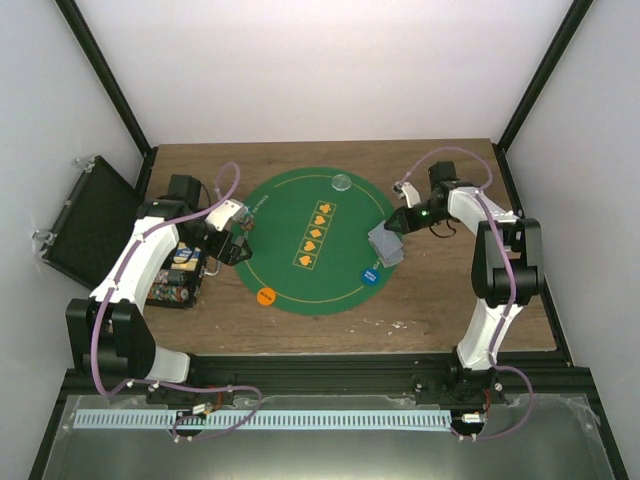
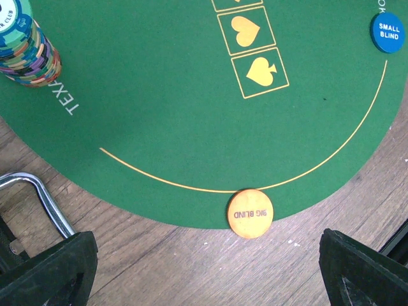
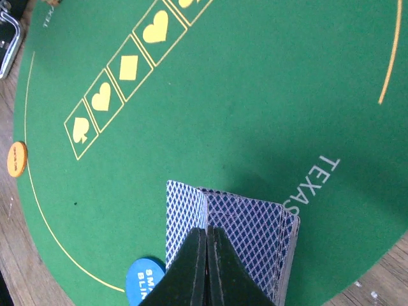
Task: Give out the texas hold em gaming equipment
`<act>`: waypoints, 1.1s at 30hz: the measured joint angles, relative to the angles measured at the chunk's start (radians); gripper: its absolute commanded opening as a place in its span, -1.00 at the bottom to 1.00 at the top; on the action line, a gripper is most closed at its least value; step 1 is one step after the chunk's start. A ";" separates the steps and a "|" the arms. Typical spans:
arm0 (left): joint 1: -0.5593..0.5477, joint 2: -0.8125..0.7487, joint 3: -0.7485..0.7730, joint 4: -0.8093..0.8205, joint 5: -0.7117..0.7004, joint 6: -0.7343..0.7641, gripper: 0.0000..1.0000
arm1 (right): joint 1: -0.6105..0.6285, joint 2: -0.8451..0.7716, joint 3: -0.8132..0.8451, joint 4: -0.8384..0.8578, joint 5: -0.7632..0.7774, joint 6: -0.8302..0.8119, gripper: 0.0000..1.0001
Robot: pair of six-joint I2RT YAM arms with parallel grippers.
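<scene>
A deck of blue-backed playing cards [image 3: 261, 236] lies on the right side of the green mat [image 1: 300, 215]. My right gripper [image 3: 207, 255] is shut on one card [image 3: 185, 213], which is raised at the deck's left edge. In the top view the right gripper [image 1: 393, 228] sits over the cards [image 1: 386, 250]. The blue disc [image 3: 143, 287] lies just beside the deck. The orange disc [image 2: 248, 213] rests on the mat's near rim, the clear disc [image 1: 342, 182] at the far rim. My left gripper [image 2: 207, 274] hangs open above the mat's left edge, near the orange disc.
A stack of poker chips [image 2: 25, 48] stands on the mat's left part. A chip tray [image 1: 180, 275] sits left of the mat, and its metal handle [image 2: 38, 197] is close to my left finger. The open black case [image 1: 90, 220] leans at the far left.
</scene>
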 measured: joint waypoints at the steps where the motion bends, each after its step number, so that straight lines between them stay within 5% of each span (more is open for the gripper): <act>1: 0.000 0.000 0.000 0.000 0.000 0.000 0.92 | -0.001 0.009 0.000 -0.004 0.000 -0.003 -0.99; 7: 0.000 0.000 0.000 0.000 -0.001 0.000 0.92 | -0.002 0.032 0.008 -0.008 0.000 -0.013 -0.96; 15: 0.000 0.000 0.000 0.000 -0.002 0.000 0.93 | -0.002 0.039 0.015 -0.003 0.040 0.002 -0.38; 18: 0.000 0.000 0.000 0.000 -0.002 0.000 0.92 | -0.002 0.040 0.019 -0.005 0.054 0.005 -0.33; 22: 0.000 0.000 0.000 0.000 -0.001 0.000 0.92 | -0.002 0.041 0.021 -0.003 0.071 0.019 0.02; 26: 0.000 0.000 0.000 -0.001 -0.001 0.000 0.92 | -0.002 0.040 0.029 -0.004 0.110 0.056 0.94; 33: 0.000 0.000 0.000 -0.004 0.000 0.000 0.93 | 0.010 -0.024 0.012 0.011 0.223 0.118 1.00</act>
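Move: Just under the right hand, about 7 cm down, 2 cm back and 2 cm to its left, is the middle of the card deck, onto which its shut fingers bring a thin packet of cards. The small blind button sits roughly 7 cm back from the deck and 3 cm to the left of it; the clear disc is some 13 cm ahead of the right hand and 12 cm to its left. From the left hand the deck lies about 32 cm to the right, level, and 14 cm down. Lowering the packet the last 2 cm or so onto the deck, the right hand opens its fingers from shut to wide and lets go of the cards. While they spread it eases about 2.5 cm right and a little forward, the wrist turning some 10 degrees clockwise and tipping the fingers more steeply down; at the very end it starts to rise, about 1 cm. ##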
